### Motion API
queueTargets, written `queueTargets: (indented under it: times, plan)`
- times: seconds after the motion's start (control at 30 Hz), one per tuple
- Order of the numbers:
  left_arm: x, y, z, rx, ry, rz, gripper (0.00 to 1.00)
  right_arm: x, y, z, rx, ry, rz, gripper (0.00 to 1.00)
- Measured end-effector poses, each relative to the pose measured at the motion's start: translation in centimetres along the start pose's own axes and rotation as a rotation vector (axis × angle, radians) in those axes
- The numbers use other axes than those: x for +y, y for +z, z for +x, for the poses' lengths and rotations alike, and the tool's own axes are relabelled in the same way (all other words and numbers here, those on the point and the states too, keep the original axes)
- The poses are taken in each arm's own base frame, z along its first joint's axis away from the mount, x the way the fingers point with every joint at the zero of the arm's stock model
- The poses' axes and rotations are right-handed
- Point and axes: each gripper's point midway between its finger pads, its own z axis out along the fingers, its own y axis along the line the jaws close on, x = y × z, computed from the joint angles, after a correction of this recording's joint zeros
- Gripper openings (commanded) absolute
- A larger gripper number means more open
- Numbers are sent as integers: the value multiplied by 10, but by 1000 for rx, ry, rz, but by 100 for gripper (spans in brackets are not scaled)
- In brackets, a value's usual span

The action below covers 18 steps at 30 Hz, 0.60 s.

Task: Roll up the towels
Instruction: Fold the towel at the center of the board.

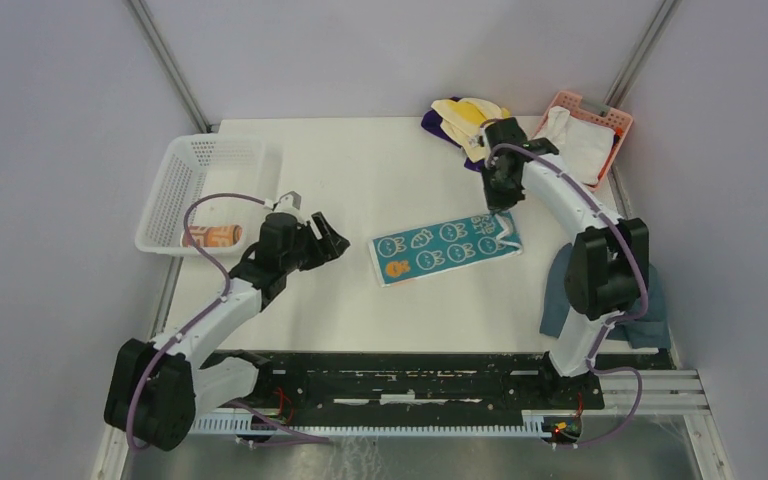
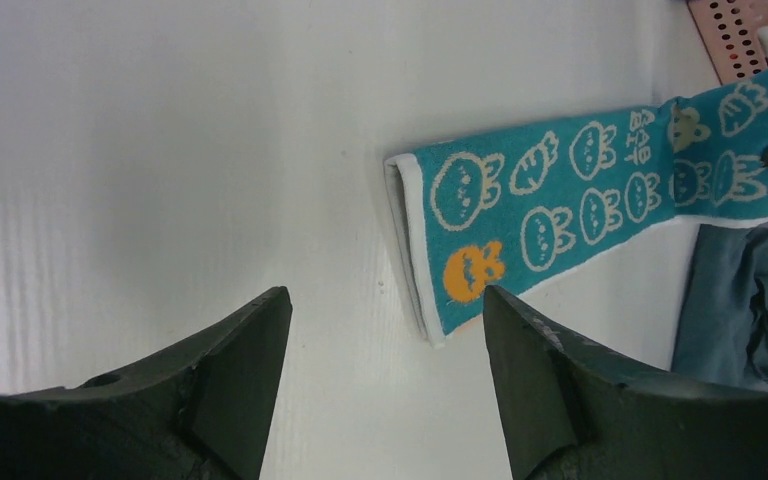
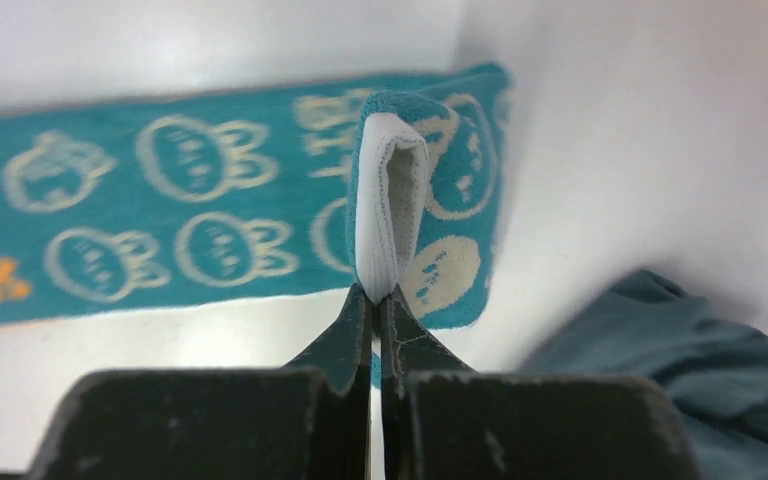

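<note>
A teal towel (image 1: 440, 250) printed with white rabbit faces lies folded into a long strip in the middle of the table. My right gripper (image 1: 500, 208) is shut on its right end; in the right wrist view the pinched corner (image 3: 392, 200) stands up, white underside showing, above the closed gripper (image 3: 375, 292). My left gripper (image 1: 335, 240) stands open just left of the strip. In its wrist view the towel's near end (image 2: 460, 250) lies ahead of the open gripper (image 2: 385, 300), with one corner showing between the fingers. A pale yellow and a purple towel (image 1: 465, 115) are heaped at the back.
A white basket (image 1: 175, 170) at the left holds a rolled peach-orange towel (image 1: 210, 236). A pink basket (image 1: 615, 118) at the back right holds a white cloth (image 1: 580, 140). A dull blue-grey cloth (image 1: 560, 300) lies crumpled by the right arm's base.
</note>
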Motion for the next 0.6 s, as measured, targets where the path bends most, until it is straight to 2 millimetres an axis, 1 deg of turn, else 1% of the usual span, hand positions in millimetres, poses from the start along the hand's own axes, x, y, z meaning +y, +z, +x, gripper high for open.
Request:
queueTargets:
  times: [0.03, 0.1, 0.17, 0.23, 0.3, 0.4, 0.5, 0.6]
  plan:
    - [-1, 4, 4, 16, -19, 4, 76, 20, -3, 1, -1, -31, -41, 1]
    - [-1, 14, 9, 40, -59, 4, 73, 52, -8, 5, 0, -87, -106, 1]
    - [-1, 24, 15, 63, -98, 6, 71, 79, -14, 10, 6, -129, -159, 1]
    - [-2, 33, 21, 80, -130, 7, 68, 100, -19, 13, 8, -158, -202, 1]
    - [-3, 43, 28, 102, -154, 11, 66, 117, -22, 15, 9, -179, -228, 2]
    - [-6, 56, 45, 152, -175, 11, 60, 143, -25, 19, 17, -213, -262, 2]
    - [-9, 68, 60, 194, -189, 6, 54, 165, -23, 22, 33, -242, -281, 3]
    - [-11, 76, 70, 217, -198, 5, 48, 187, -21, 27, 48, -269, -295, 4]
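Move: Some 30 cm to the right hand's left, 8 cm back and 12 cm below lies the teal towel's left end; that hand already holds the lifted right end. The yellow towels lie about 28 cm ahead of it and 6 cm left, the pink basket 26 cm ahead and 22 cm right. From the open left hand, the towel's left end is roughly 11 cm right, level, and 12 cm below. Carrying the pinched right end of the towel, the right hand sweeps some 18 cm left and about 5 cm back over the part lying flat, staying near the same height and turning roughly 20 degrees counter-clockwise. Meanwhile the left hand sinks about 8 cm and moves right towards the towel's left end, tipping farther down and partly closing its fingers, still short of the cloth. ##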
